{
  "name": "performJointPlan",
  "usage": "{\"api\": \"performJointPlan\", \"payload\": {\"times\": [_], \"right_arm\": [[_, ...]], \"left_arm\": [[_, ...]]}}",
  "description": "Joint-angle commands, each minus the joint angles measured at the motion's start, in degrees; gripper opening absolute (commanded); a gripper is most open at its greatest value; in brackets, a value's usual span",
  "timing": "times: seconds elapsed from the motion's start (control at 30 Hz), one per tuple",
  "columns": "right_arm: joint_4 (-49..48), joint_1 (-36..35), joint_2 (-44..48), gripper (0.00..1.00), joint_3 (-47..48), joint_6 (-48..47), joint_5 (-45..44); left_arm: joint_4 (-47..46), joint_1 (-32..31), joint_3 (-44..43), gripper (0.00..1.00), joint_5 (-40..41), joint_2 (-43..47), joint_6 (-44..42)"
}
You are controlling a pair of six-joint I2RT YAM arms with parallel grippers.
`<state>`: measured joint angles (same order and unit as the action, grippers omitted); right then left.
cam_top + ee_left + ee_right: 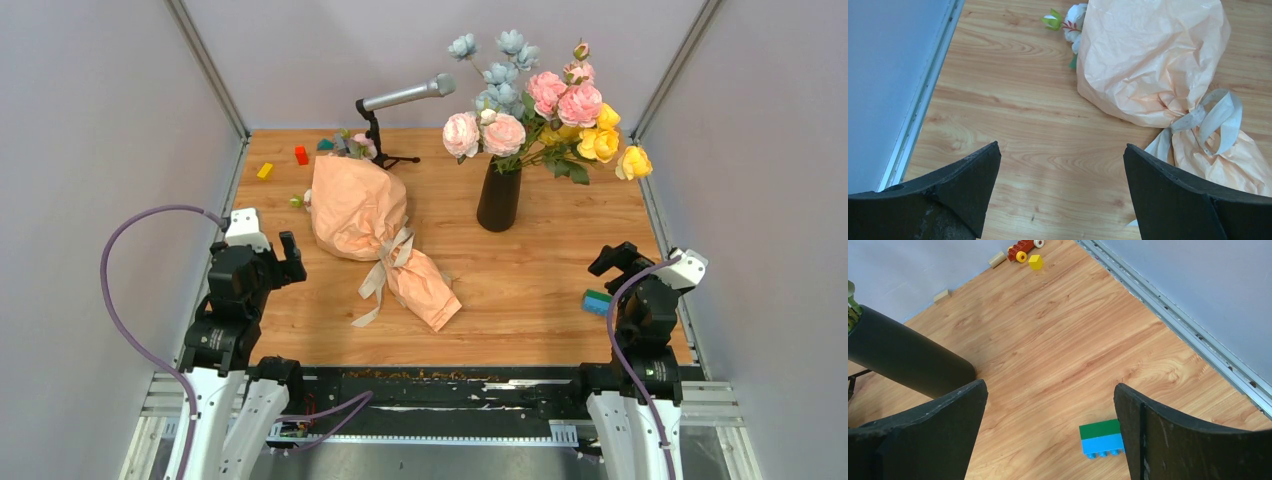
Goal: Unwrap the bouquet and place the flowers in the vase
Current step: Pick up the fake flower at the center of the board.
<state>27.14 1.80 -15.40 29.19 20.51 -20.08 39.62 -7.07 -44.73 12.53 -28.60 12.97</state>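
Observation:
The bouquet (375, 225) lies on the wooden table in crinkled peach paper, tied by a cream ribbon bow (385, 262). The left wrist view shows the bouquet (1148, 60) and its bow (1205, 120) ahead to the right. Flowers (355, 145) poke out of its far end, with a white bloom and a green bud (1073, 17) at its edge. The dark vase (499, 195) stands right of it, holding pink, blue and yellow blooms (540, 100). My left gripper (268, 245) (1062, 147) is open over bare wood, left of the bouquet. The right gripper (650, 262) (1050, 385) is open, with the vase (903, 357) to its left.
A microphone on a stand (400, 100) sits behind the bouquet. Red (301, 155) and yellow (265, 170) blocks lie at the back left. A green-and-blue brick (597, 301) (1101, 437) lies by my right gripper. Small toys (1020, 247) rest near the far wall. Grey walls enclose the table.

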Motion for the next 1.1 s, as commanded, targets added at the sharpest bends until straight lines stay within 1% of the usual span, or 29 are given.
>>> {"api": "performJointPlan", "payload": {"times": [0.0, 0.13, 0.23, 0.33, 0.4, 0.5, 0.63, 0.67, 0.77, 0.83, 0.97, 1.07], "right_arm": [[-0.8, 0.3, 0.3, 1.00, 1.4, 0.0, 0.5], [-1.3, 0.3, 0.2, 1.00, 1.4, -0.7, 2.5], [-1.6, 0.2, -0.2, 1.00, 1.5, -0.9, 3.8], [-4.0, 0.3, -1.5, 1.00, 1.0, -2.8, 9.7], [-6.4, 0.2, -3.2, 1.00, 0.6, -4.3, 15.7], [-8.4, 0.1, -6.9, 1.00, 0.5, -5.6, 23.0], [-9.9, -0.9, -9.7, 1.00, 0.6, -6.6, 27.3], [-10.2, -1.5, -10.0, 1.00, 0.5, -6.9, 27.9], [-11.0, -6.4, -10.3, 1.00, -0.2, -7.5, 28.1], [-11.4, -10.7, -10.4, 1.00, -1.1, -7.7, 25.5], [-14.0, -23.1, -12.7, 0.99, -3.1, -7.6, 14.8], [-18.7, -33.7, -17.0, 0.98, -4.1, -7.3, 7.0]], "left_arm": [[-0.2, 0.2, -1.9, 1.00, 0.8, -0.3, 0.5], [0.0, 0.2, -2.2, 1.00, 1.8, -0.2, 0.5], [1.3, 0.1, -3.0, 1.00, 4.6, -0.9, 0.4], [0.7, 0.2, -3.5, 1.00, 6.6, -1.7, -0.4], [-0.4, 0.2, -4.1, 1.00, 6.6, -3.2, -0.7], [-1.9, 0.2, -6.6, 1.00, 4.1, -6.9, -0.5], [-6.7, 0.2, -8.1, 1.00, -4.0, -12.9, 0.5], [-8.8, 0.2, -8.1, 1.00, -4.9, -13.5, 0.8], [-11.3, 0.1, -7.7, 1.00, -7.5, -15.9, 0.7], [-10.9, 0.0, -6.9, 1.00, -7.7, -16.6, 0.4], [-10.1, -0.3, -5.5, 1.00, -8.3, -16.4, 0.5], [-10.4, -0.2, -5.1, 1.00, -9.3, -16.5, 1.4]]}}
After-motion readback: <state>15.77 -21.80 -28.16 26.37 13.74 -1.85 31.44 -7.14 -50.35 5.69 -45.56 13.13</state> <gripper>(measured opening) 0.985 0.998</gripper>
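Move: The wrapped bouquet's middle, at the ribbon, lies about 23 cm to the left hand's right, 9 cm ahead and some 18 cm below. The microphone stand is roughly 25 cm farther out than that ribbon and 2 cm left of it. From the right hand the bouquet's middle is some 47 cm left, 9 cm ahead and 16 cm down; the vase stands 23 cm left and 16 cm ahead, its middle 8 cm lower. The right hand swings left towards the bouquet across the board in front of the vase, about 15 cm, easing a little forward first and sinking some 3 cm, while its wrist turns roughly 45 degrees counter-clockwise so that the fingers come round from forward-right to forward-left. The left hand first edges a little left, then goes forward and to its right towards the bouquet, ending about 6 cm farther out and almost level, and both grippers stay wide open and touch nothing. ##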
